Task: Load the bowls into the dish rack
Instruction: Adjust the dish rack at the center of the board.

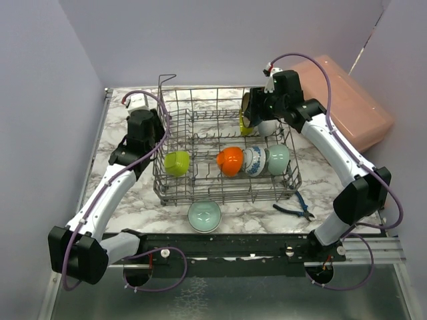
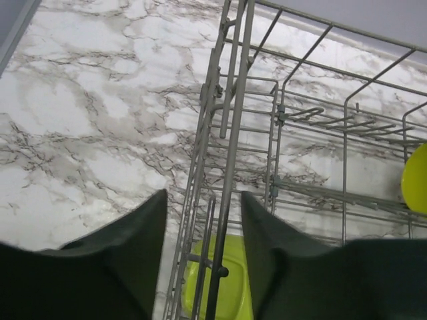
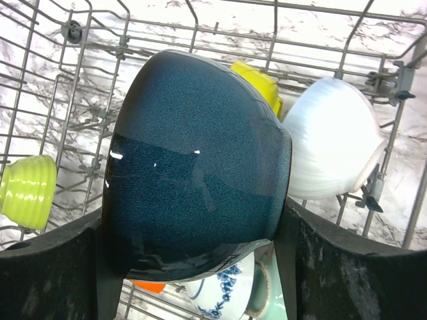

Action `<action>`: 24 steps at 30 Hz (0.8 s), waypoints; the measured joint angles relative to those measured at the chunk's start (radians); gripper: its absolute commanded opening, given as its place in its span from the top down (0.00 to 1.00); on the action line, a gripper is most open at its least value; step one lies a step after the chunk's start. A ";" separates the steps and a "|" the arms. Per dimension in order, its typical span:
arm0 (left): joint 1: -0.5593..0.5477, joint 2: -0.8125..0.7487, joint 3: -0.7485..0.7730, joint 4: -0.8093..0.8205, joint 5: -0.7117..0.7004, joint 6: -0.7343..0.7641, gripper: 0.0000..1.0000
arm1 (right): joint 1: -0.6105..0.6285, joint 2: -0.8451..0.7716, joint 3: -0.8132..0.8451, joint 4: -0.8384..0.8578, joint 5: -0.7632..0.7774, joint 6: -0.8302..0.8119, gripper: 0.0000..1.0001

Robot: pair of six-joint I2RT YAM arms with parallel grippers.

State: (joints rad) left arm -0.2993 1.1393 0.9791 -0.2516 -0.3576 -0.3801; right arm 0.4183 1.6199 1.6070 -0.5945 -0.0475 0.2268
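Note:
The grey wire dish rack point(image 1: 227, 191) stands mid-table. In it, on edge, are a lime green bowl point(image 1: 177, 163), an orange bowl point(image 1: 231, 161), a blue-patterned bowl point(image 1: 253, 161) and a mint green bowl point(image 1: 278, 159). A yellow bowl point(image 3: 260, 80) and a white bowl point(image 3: 333, 147) lean at the back right. My right gripper point(image 3: 193, 227) is shut on a dark teal bowl point(image 3: 193, 160), held above the rack's back right. My left gripper point(image 2: 203, 207) is open astride the rack's left wall point(image 2: 233, 100), with the lime green bowl point(image 2: 237, 287) below it. Another mint bowl point(image 1: 204, 216) sits on the table in front.
A pink translucent box point(image 1: 347, 107) leans at the back right, close behind my right arm. Blue-handled pliers point(image 1: 293, 208) lie on the marble by the rack's front right corner. Grey walls close in the left and back sides.

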 measured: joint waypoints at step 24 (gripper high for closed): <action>0.253 -0.016 -0.100 0.346 0.410 -0.006 0.01 | 0.172 0.303 0.340 -0.194 0.211 -0.030 1.00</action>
State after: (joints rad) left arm -0.0467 1.1233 0.8787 0.0944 0.0521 -0.3862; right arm 0.5907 1.9232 1.9465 -0.7887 0.1635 0.1967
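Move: The left fingers straddle the top rail of the dish rack's left wall, already loosening. The lime bowl lies some 7 cm back, 4 cm right and 13 cm below, and the rack's far hook about 13 cm ahead, 1 cm right, level in height. The right hand holds the dark blue bowl; its empty slot is about 3 cm ahead, 6 cm left and 13 cm down. Counted from the right hand at slot depth, the yellow bowl is 3 cm ahead and 1 cm right, the white bowl 3 cm ahead and 7 cm right. The left fingers open wide and let go of the rack's left rail, the hand rising and reaching forward about 4 cm each way, then easing left with the fingers tipping up. Meanwhile the right hand keeps its grip on the dark blue bowl and carries it some 6 cm left, then increasingly down and a little forward, towards the empty slot left of the yellow bowl, its left side dipping about 10 degrees. ##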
